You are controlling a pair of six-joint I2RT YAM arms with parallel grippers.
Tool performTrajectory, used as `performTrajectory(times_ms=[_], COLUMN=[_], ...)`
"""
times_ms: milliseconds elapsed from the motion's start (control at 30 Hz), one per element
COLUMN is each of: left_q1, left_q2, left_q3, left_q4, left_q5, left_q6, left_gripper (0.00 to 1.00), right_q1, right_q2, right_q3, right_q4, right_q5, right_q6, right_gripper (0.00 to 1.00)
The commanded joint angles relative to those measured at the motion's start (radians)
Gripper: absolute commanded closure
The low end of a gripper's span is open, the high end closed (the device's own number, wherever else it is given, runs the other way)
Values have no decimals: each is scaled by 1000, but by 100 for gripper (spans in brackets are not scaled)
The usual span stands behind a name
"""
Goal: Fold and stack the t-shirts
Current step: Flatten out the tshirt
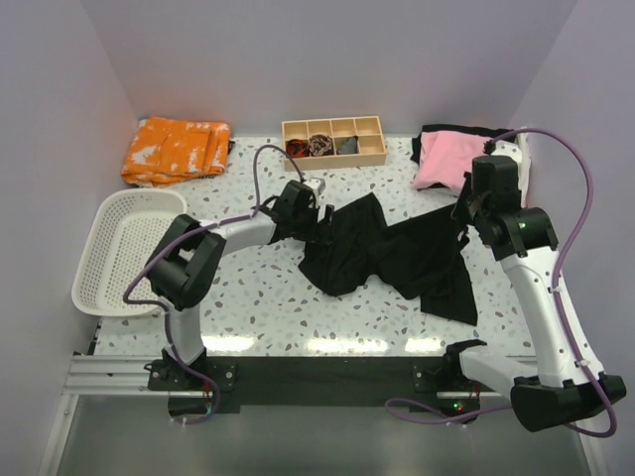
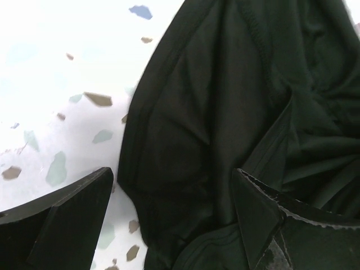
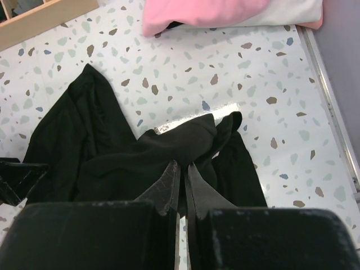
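A large black t-shirt [image 1: 392, 256] lies crumpled in the middle of the speckled table. My left gripper [image 2: 174, 188] stands open over its left edge, with one finger [image 2: 67, 216] above bare table and the other [image 2: 275, 222] above the cloth. From above, that left gripper [image 1: 324, 222] sits at the shirt's upper left corner. My right gripper [image 3: 183, 166] is shut on a fold of the black t-shirt [image 3: 112, 152] and holds that fold raised at the shirt's right side [image 1: 464, 220]. A pink t-shirt [image 1: 446, 159] lies folded at the back right on black and white ones.
An orange patterned cloth [image 1: 177, 149] lies at the back left. A white plastic basket [image 1: 107, 260] stands at the left edge. A wooden compartment tray [image 1: 333, 155] with small rolled fabrics sits at the back centre. The table's metal rim [image 3: 329, 95] runs close on the right.
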Motion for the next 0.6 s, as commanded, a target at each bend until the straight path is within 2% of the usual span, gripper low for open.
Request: performTrajectory(times_ms=[0, 233, 367, 567], left_q1=[-16, -65, -106, -139], left_q2=[16, 125, 263, 364], left_q3=[56, 232, 437, 530], left_q4=[167, 185, 60, -39], left_q5=[29, 12, 8, -112], left_q6=[-22, 35, 109, 123], left_gripper=[8, 6, 6, 6], right_q1=[-5, -5, -5, -5], right_q2=[1, 11, 8, 2], right_q3=[11, -9, -6, 2], right_q4=[21, 25, 19, 10], right_q5=[8, 5, 14, 31], right_q6=[-12, -9, -4, -5], right_gripper=[100, 100, 99, 99])
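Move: The black t-shirt's free far corner lies about 9 cm ahead of the left hand and 12 cm to its right, roughly 2 cm lower. The wooden tray stands some 22 cm ahead of that hand and about 1 cm to its right. From the raised right hand, which already holds the shirt's other part, this corner is some 16 cm ahead, 13 cm left and 27 cm below; the pink t-shirt is about 25 cm ahead of it and 9 cm right. Fingers still wide open and empty, the left hand sweeps about 12 cm right and some 6 cm forward over the black t-shirt towards its free far corner, rising about 4 cm on the way before starting to sink, while the wrist tips the fingers up some 10 degrees and turns about 10 degrees clockwise. The right hand keeps its closed pinch on the shirt and holds that part high above the table, sinking only about 1 cm. ##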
